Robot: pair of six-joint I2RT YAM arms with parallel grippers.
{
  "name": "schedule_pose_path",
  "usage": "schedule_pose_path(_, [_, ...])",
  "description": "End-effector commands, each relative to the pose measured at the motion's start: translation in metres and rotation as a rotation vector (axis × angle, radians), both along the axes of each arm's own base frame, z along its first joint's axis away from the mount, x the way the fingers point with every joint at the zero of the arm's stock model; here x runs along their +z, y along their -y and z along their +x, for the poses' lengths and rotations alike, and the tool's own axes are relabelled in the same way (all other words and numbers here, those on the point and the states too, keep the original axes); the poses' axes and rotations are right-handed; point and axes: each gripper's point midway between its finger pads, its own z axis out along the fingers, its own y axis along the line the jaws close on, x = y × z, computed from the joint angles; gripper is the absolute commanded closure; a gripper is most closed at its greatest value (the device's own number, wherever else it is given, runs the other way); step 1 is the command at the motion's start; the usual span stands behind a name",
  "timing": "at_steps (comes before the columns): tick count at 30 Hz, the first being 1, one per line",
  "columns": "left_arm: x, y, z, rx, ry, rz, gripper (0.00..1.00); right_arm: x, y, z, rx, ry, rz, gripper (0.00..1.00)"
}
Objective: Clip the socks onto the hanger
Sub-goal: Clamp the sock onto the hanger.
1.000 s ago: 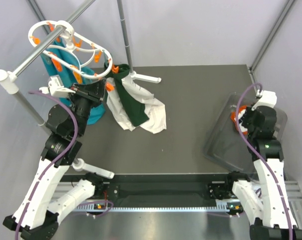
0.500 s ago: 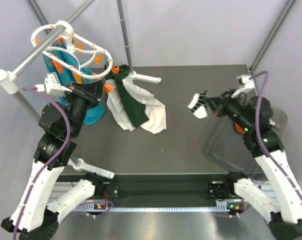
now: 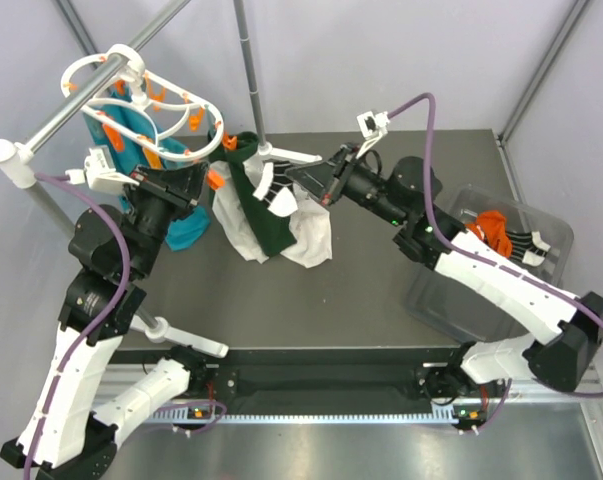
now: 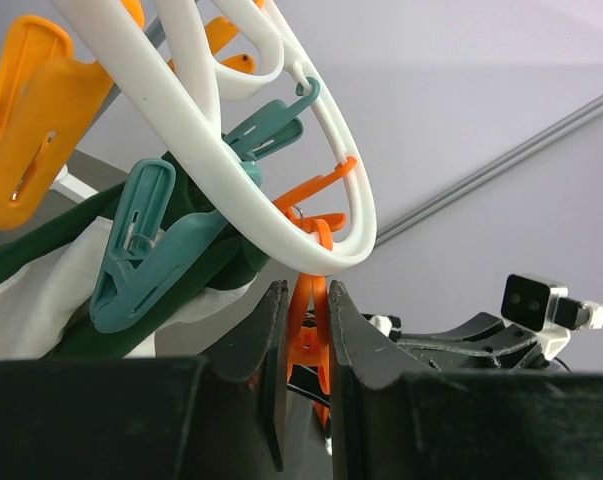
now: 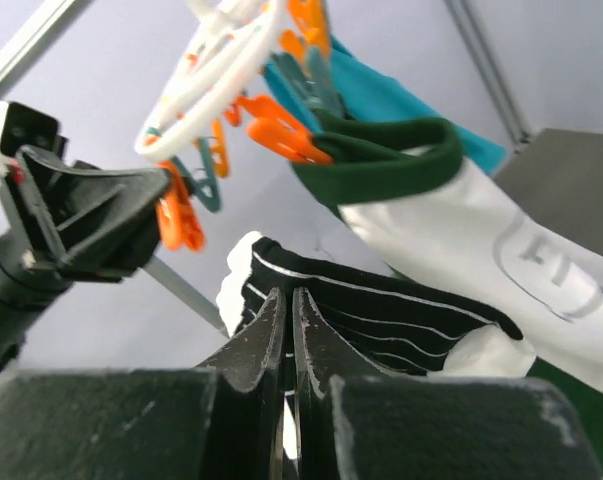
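Note:
The white ring hanger [image 3: 131, 100] hangs from the rail at the back left, with orange clips dangling from it. My left gripper [image 3: 207, 180] is shut on one orange clip [image 4: 311, 320] under the ring [image 4: 281, 200], squeezing its handles. My right gripper [image 3: 308, 186] reaches in from the right, shut on a dark sock with thin white stripes [image 5: 381, 310]. That sock [image 3: 279, 197] hangs just right of the squeezed clip [image 5: 178, 222], apart from it. More socks, one orange [image 3: 491, 226] and some striped [image 3: 527, 241], lie in the bin at the right.
A clear plastic bin [image 3: 441, 290] sits at the table's right edge. White and dark-green cloths [image 3: 271, 225] hang from the hanger down to the table. Teal cloths [image 3: 186, 232] hang behind my left arm. The grey rail [image 3: 76, 100] and an upright pole [image 3: 249, 70] stand close by.
My right arm has swung from the bin at the right across the table to the hanger, carrying the striped sock. The left gripper has stayed on the orange clip.

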Motion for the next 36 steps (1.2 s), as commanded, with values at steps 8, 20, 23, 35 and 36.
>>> schedule_pose_path(8, [0.014,0.012,-0.015,-0.093,0.031,-0.035,1.00,0.066,-0.033,-0.020,0.087,0.034,0.206,1.00])
schedule_pose_path(20, [0.013,0.012,-0.016,-0.096,0.044,-0.054,1.00,0.055,-0.061,-0.038,0.186,-0.027,0.193,1.00])
schedule_pose_path(23, [0.012,0.013,-0.015,-0.100,0.046,-0.056,1.00,0.055,-0.067,-0.041,0.208,-0.035,0.195,1.00])
schedule_pose_path(35, [0.010,0.016,-0.013,-0.106,0.040,-0.056,1.00,0.062,-0.074,-0.044,0.235,-0.042,0.216,1.00])
schedule_pose_path(36, [0.010,0.015,-0.013,-0.105,0.041,-0.056,1.00,0.061,-0.076,-0.045,0.240,-0.046,0.215,1.00])
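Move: The orange clip that the left fingers hold squeezed lies about 14 cm to the right hand's left, some 2 cm back and perhaps 2 cm above; the hanger's near rim is roughly 4 cm over that clip. The green collar of the hung shirt is about 9 cm left of the right hand and 5 cm farther out, near its height. From the left hand, the striped sock lies some 14 cm right, 3 cm back and 4 cm lower. The striped sock, still pinched in the shut right fingers, is carried about 7.5 cm left towards the orange clip, quickly at first and then slower, also drawing back some 3 cm and rising about 2 cm early on, while the wrist turns about 10 degrees counter-clockwise. The left hand keeps its grip on the clip, easing only about 1 cm back and up. ##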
